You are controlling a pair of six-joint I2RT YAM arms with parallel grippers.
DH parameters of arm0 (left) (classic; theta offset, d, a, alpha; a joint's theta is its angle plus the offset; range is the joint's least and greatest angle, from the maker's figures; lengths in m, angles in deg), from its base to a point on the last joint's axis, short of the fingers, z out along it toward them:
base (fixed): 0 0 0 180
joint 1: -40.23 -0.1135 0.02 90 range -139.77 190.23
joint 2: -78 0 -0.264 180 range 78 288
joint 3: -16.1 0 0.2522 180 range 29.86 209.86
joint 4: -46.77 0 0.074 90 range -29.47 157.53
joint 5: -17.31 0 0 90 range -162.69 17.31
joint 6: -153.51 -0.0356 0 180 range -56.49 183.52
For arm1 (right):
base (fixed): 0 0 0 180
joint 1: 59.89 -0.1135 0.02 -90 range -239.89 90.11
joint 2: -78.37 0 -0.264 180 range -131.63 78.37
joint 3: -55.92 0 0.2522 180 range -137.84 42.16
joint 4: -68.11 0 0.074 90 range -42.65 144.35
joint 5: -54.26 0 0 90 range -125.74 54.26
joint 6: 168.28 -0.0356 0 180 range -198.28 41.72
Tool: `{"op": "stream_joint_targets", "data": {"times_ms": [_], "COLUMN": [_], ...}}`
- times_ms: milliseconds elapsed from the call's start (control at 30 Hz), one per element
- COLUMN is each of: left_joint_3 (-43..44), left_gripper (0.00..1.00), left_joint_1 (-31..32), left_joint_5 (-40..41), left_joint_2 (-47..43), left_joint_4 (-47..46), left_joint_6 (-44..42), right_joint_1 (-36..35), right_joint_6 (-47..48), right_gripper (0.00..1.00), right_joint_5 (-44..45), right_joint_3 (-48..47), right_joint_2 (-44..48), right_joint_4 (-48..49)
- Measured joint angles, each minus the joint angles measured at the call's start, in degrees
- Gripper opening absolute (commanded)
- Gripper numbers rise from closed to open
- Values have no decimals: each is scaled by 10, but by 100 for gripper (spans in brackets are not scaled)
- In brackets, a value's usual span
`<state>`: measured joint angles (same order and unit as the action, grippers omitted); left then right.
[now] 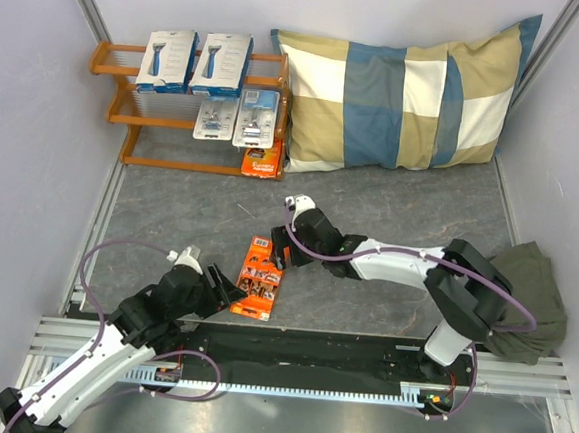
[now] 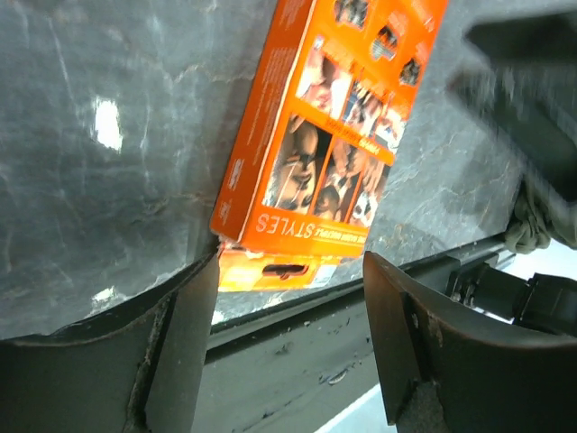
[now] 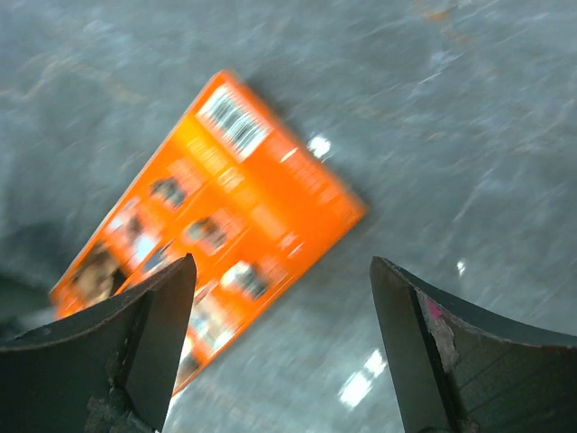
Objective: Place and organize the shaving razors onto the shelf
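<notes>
One orange razor pack (image 1: 262,278) lies flat on the grey table between my two grippers. My left gripper (image 1: 227,294) stands open just left of its near end. In the left wrist view the pack (image 2: 334,135) reaches down to the fingertips of the gripper (image 2: 290,263), and nothing is gripped. My right gripper (image 1: 280,246) hovers open by the pack's far end. It shows blurred in the right wrist view (image 3: 281,263), with the pack (image 3: 207,225) off to its left. The shelf (image 1: 121,61) carries two white boxes (image 1: 193,62), two blister packs (image 1: 235,118) and an orange pack (image 1: 262,160).
A blue-and-beige checked pillow (image 1: 404,95) leans against the back wall beside the shelf. A dark green cloth (image 1: 534,296) lies bunched at the right edge. A metal rail (image 1: 309,350) runs along the table's near edge, and walls close in left and right.
</notes>
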<state>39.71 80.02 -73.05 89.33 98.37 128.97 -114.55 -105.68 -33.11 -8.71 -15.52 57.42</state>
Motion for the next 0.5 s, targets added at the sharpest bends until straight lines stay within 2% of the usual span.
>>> {"op": "stream_joint_targets", "data": {"times_ms": [200,500], "left_joint_3": [-4,-1], "left_gripper": [73,73], "left_joint_1": [2,2], "left_joint_5": [-19,-31], "left_joint_2": [50,128], "left_joint_4": [5,-67], "left_joint_6": [19,27], "right_joint_1": [46,63], "right_joint_6": [23,28], "right_gripper": [88,86], "right_joint_5": [-8,-65], "right_joint_3": [-56,-106], "right_joint_2": [-86,-155], "right_joint_4": [18,76]}}
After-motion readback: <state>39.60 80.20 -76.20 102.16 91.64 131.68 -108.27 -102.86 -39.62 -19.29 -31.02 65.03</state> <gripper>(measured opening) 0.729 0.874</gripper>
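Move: The orange razor box lies flat. Its middle is about 5 cm back and 5 cm left of the right hand, some 4 cm below, its far end about 7 cm ahead of that hand. From the left hand the middle is roughly 6 cm ahead and 6 cm right, 2 cm below. The orange box already shelved on the lowest tier stands about 33 cm ahead of the right hand and 7 cm left, near its height. The orange box's far end is what the open right hand makes for: it goes about 7 cm forward while sinking some 2.5 cm, then slides 3 cm left over that end, fingers staying wide. At the near end the open left hand sinks about 1.5 cm, tipping slightly down, then eases a centimetre right beside the box's hang tab. ##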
